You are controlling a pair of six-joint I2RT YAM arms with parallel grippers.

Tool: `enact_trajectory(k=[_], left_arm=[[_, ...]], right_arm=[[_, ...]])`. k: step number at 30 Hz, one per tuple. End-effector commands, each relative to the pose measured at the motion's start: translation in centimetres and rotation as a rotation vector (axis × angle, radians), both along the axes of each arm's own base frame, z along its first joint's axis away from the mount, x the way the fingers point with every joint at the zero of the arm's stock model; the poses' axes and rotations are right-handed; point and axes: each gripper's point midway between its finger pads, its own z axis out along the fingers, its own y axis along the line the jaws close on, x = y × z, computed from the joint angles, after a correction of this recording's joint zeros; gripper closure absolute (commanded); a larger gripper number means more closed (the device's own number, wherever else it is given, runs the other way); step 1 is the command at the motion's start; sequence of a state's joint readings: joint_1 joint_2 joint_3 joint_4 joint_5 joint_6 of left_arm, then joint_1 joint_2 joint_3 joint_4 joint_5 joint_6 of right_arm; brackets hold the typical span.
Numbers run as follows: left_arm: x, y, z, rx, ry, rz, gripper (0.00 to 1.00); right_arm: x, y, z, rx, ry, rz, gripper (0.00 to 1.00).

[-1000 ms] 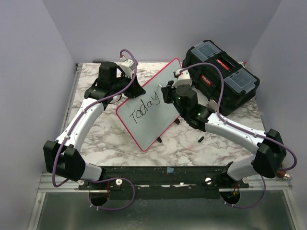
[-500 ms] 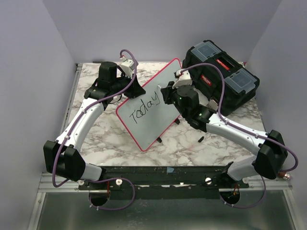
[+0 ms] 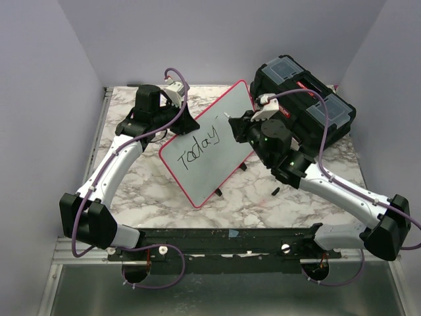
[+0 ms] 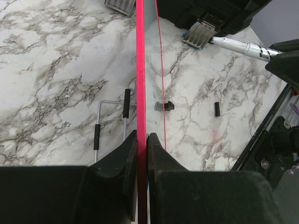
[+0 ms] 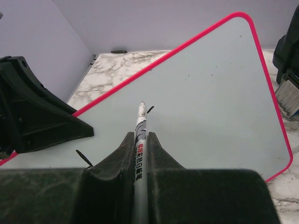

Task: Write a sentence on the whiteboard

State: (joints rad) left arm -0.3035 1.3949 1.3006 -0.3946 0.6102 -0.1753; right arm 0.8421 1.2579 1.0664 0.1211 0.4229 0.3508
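Note:
The whiteboard stands tilted on the marble table, its red-pink rim seen edge-on in the left wrist view. On it is the black lettering "Today'", part of the sentence. My left gripper is shut on the board's upper left rim. My right gripper is shut on a silver marker. The marker's tip sits just off the board face, beside a short fresh stroke.
A black toolbox with red latches stands behind my right arm at the back right. A small black cap lies on the table in front of the board. A wire stand lies behind the board.
A short apostrophe stroke now follows "Today". My right arm has swung right and drawn back a little from the lettering. The left arm and the board have not moved.

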Motion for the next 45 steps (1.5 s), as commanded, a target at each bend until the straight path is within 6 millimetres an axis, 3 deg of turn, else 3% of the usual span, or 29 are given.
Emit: enact_trajectory(k=[1, 29, 45], left_arm=[[-0.7, -0.4, -0.7, 0.046, -0.043, -0.057, 1.0], [-0.7, -0.5, -0.6, 0.046, -0.047, -0.057, 1.0], [-0.6, -0.4, -1.0, 0.055, -0.04, -0.056, 1.0]], right_arm=[[0.5, -0.8, -1.4, -0.026, 0.02, -0.049, 0.99], [4.2, 0.5, -4.7, -0.131, 0.1, -0.091, 0.99], [2.5, 2.2, -5.2, -0.109, 0.108, 0.053, 0.99]])
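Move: My right hand holds the uncapped marker clear of the whiteboard. The blank spot for the next stroke lies about 9 cm ahead of that hand, 3 cm to its left and 7 cm lower. A short black mark sits some 2 cm left of that spot and 1 cm nearer me; the middle of "Today" is about 7 cm left, 5 cm nearer and 5 cm lower than the spot. From my left hand, the spot is roughly 9 cm right, 3 cm ahead and 2 cm below. I lower my right hand about 5 cm and carry it 4 cm forward, tipping the marker slightly down with a small roll of roughly 10 degrees, until the nib meets the whiteboard right of the short mark. With the nib on the board I then draw it left about 1 cm, easing slightly back, fingers keeping their grip; my left hand still pinches the board's edge and holds it steady. ##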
